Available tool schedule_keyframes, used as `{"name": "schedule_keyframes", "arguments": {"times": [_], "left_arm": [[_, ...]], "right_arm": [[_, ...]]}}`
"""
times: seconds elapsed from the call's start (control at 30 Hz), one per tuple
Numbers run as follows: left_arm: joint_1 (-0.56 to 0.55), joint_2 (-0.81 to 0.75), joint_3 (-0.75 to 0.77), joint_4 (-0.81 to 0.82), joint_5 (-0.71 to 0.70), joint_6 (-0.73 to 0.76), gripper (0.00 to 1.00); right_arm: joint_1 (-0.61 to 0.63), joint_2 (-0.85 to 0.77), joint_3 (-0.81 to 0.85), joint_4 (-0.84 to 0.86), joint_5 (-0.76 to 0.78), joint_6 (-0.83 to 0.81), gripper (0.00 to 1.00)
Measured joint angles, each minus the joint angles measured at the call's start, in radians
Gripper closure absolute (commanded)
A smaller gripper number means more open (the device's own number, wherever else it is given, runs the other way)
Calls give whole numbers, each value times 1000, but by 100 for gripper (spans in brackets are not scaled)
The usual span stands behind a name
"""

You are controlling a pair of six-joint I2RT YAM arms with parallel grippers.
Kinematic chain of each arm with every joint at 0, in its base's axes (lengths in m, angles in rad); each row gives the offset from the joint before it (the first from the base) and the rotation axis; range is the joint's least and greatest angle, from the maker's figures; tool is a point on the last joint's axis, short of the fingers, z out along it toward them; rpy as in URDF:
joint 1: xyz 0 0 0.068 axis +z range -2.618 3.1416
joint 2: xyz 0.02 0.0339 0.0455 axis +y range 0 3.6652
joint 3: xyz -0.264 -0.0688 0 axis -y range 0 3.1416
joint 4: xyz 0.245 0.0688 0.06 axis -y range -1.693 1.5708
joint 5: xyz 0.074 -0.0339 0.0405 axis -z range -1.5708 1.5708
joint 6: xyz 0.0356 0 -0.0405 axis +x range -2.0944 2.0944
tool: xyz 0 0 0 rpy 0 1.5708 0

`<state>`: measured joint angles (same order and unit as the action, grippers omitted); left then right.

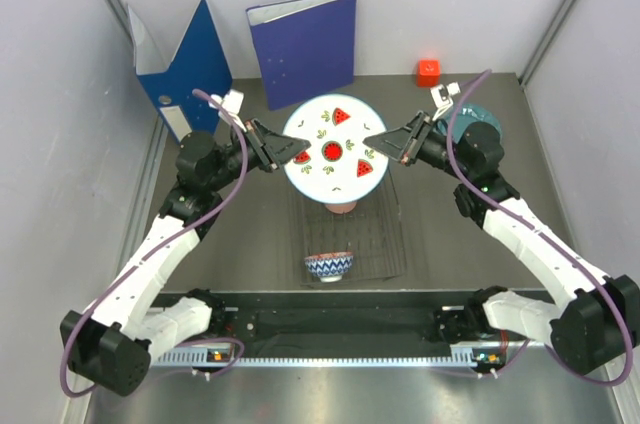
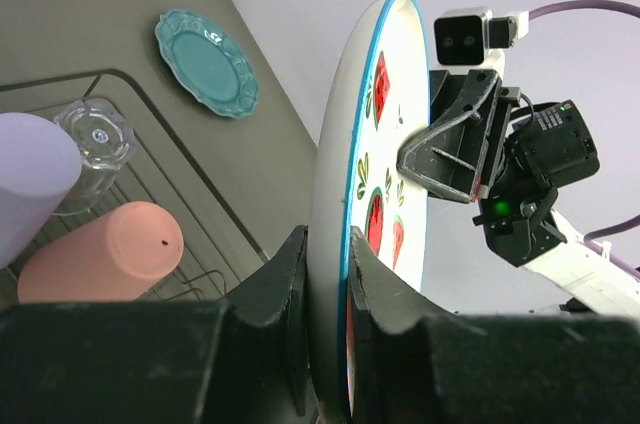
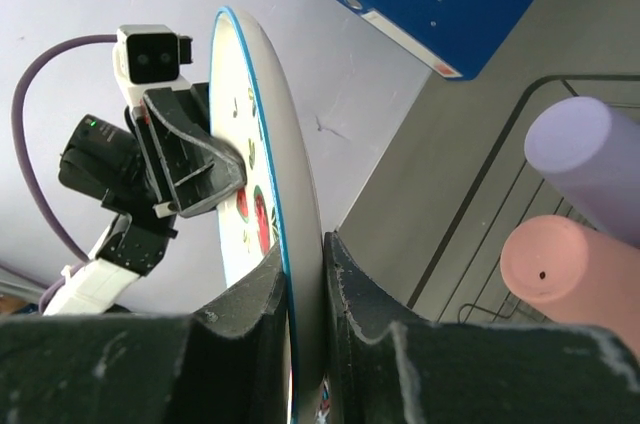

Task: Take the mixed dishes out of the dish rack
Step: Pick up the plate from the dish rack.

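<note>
The white plate with red wedge marks (image 1: 333, 149) is held up above the black wire dish rack (image 1: 392, 244), gripped at opposite rims. My left gripper (image 1: 290, 156) is shut on its left rim, fingers on both faces (image 2: 325, 244). On the right rim my right gripper (image 1: 385, 147) is shut too (image 3: 303, 254). In the rack lie the pink cup (image 2: 100, 254), the lavender cup (image 2: 30, 179) and the clear glass tumbler (image 2: 92, 139). The small patterned bowl (image 1: 328, 265) sits at the rack's near end. The teal scalloped plate (image 2: 207, 62) lies on the table, back right.
Two blue binders (image 1: 185, 69) (image 1: 303, 47) stand against the back wall. A small red cube (image 1: 428, 72) sits at the back right. Grey walls close in both sides of the table.
</note>
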<state>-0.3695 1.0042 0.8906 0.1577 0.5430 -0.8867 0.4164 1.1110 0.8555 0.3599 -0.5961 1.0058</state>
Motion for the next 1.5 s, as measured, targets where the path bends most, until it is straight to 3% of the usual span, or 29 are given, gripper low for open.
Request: {"name": "schedule_keyframes", "arguments": {"times": [0.13,0.2,0.23,0.3,0.33,0.43,0.77,1.07,1.3,1.5], "left_arm": [[1,6,-3,-4,3,6,100],[3,6,-9,-10,3,10,100],[3,6,-10,-16,1,13,100],[3,5,-10,-26,-2,21,100],[1,5,-10,-29,-10,39,100],[-2,3,-10,-74,-22,84,100],[21,-21,39,-238,-119,106,100],[134,-52,177,-512,-475,160,100],[225,-51,176,-676,-716,196,100],[298,-39,69,-657,-742,196,100]], "right_arm": [[8,-1,3,-37,21,-28,100],[16,-2,13,-76,39,-49,88],[21,-3,20,-103,50,-64,71],[27,-3,37,-146,65,-86,49],[34,-4,46,-169,77,-97,27],[47,-5,71,-217,89,-130,1],[48,-65,179,-386,226,-240,0],[46,-223,182,-453,397,-306,0],[46,-312,133,-494,456,-349,0],[46,-351,93,-512,471,-371,0]]}}
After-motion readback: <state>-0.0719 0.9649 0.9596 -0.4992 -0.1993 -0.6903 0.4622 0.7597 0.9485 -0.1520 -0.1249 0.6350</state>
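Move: The plate lies in both my grips, its middle some 7 cm left of my right hand and about level. The bare table left of the dish rack, where the plate goes, lies about 20 cm left of my left hand, 6 cm ahead and 34 cm below. From that hand the orange cup is 10 cm right, 4 ahead; the purple cup 6 right, 12 ahead; the bowl 6 right, 14 back; all nearly 30 cm lower. I lower the plate some 3 cm, while my right hand opens wide to let go of the right rim and backs off about 8 cm to the right, rising a little. Still pinching the left rim, my left hand then carries the plate some 22 cm left and slightly forward, off the rack towards the bare table, turning about 55 degrees counter-clockwise, tipping down and sinking faster at the end. ##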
